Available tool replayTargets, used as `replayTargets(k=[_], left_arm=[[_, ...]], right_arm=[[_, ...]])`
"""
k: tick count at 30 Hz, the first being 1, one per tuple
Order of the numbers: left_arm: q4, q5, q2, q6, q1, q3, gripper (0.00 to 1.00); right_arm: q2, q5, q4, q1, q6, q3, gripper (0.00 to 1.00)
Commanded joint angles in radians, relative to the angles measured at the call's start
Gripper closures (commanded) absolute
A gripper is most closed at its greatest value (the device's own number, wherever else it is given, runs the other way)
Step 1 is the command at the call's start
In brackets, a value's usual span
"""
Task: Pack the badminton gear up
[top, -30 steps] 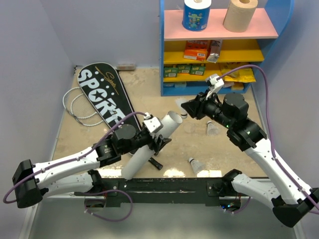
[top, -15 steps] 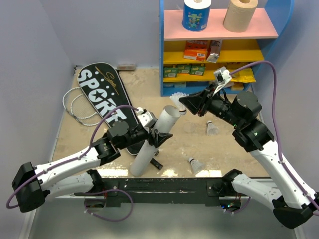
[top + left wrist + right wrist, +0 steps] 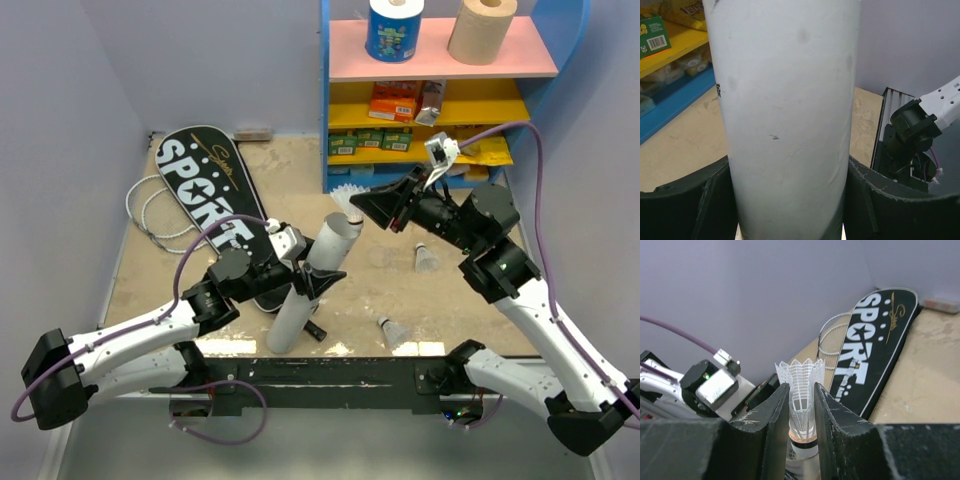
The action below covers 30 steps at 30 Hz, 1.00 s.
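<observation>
My left gripper (image 3: 304, 277) is shut on the long white tube (image 3: 312, 270), which stands tilted with its open mouth (image 3: 340, 228) up and to the right. In the left wrist view the tube (image 3: 785, 115) fills the gap between the black fingers (image 3: 690, 200). My right gripper (image 3: 366, 206) is shut on a white shuttlecock (image 3: 347, 197), held just above the tube's mouth. The wrist view shows the shuttlecock (image 3: 801, 385) cork down between the pads. The black "SPORT" cover (image 3: 205, 195) lies at the back left beside a loop of white cord (image 3: 150, 215). Two more shuttlecocks (image 3: 427, 260) (image 3: 390, 330) lie on the table.
A blue shelf unit (image 3: 430, 100) stands at the back right, with paper rolls (image 3: 395, 28) on its pink top and orange and yellow packets (image 3: 395, 100) below. Grey walls close in the left and back. The black base rail (image 3: 330, 372) runs along the near edge.
The left arm has swung the tube more upright, its mouth moving left. The right gripper has carried the shuttlecock left and up to just above that mouth.
</observation>
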Motion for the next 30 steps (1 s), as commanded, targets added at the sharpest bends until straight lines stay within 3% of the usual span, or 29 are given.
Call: replayTargets(k=[1,10,18,22,26,30], left_arm=[[0.078,0.013,-0.020,-0.020,0.005,-0.052,1.00],[0.124,0.017,-0.017,-0.023,0.013,-0.067,1.00],[0.124,0.024,-0.037,-0.018,0.014,-0.078,1.00],[0.118,0.025,-0.057,-0.012,0.014,-0.083,1.00],[0.095,0.011,-0.086,-0.006,0.014,-0.083,1.00],[0.017,-0.015,-0.117,0.017,0.013,-0.049,1.00]], right_arm=[[-0.025,-0.049,0.117,0.025,0.067,-0.084,0.71],[-0.040,-0.040,0.152,0.109,0.098,-0.138,0.68],[-0.111,0.024,0.060,0.118,0.030,-0.115,0.36],[-0.102,0.083,-0.076,0.118,-0.031,-0.047,0.31],[-0.066,0.185,-0.184,0.118,-0.102,0.010,0.30],[0.000,0.468,-0.355,0.115,-0.152,0.084,0.28]])
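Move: The shuttlecock is already pinched in the right fingers, cork towards the tube; the tube's open mouth, its target, is roughly 3 cm back, 3 cm left and 8 cm below the right hand. From the left hand, which holds the tube farther down, the mouth is about 10 cm up, 2 cm ahead and 3 cm right. On the table some 40 cm beneath the right hand lie the far shuttlecock, 11 cm ahead and 15 cm right, and the near shuttlecock, 8 cm back and 7 cm right. Lower the right gripper about 4 cm while bringing it some 3 cm left and back, so the shuttlecock goes cork-first into the tube mouth; then open the fingers wide to let it go and draw away to the right, finally forward. Keep the left grip on the tube, easing it slightly left and up. ##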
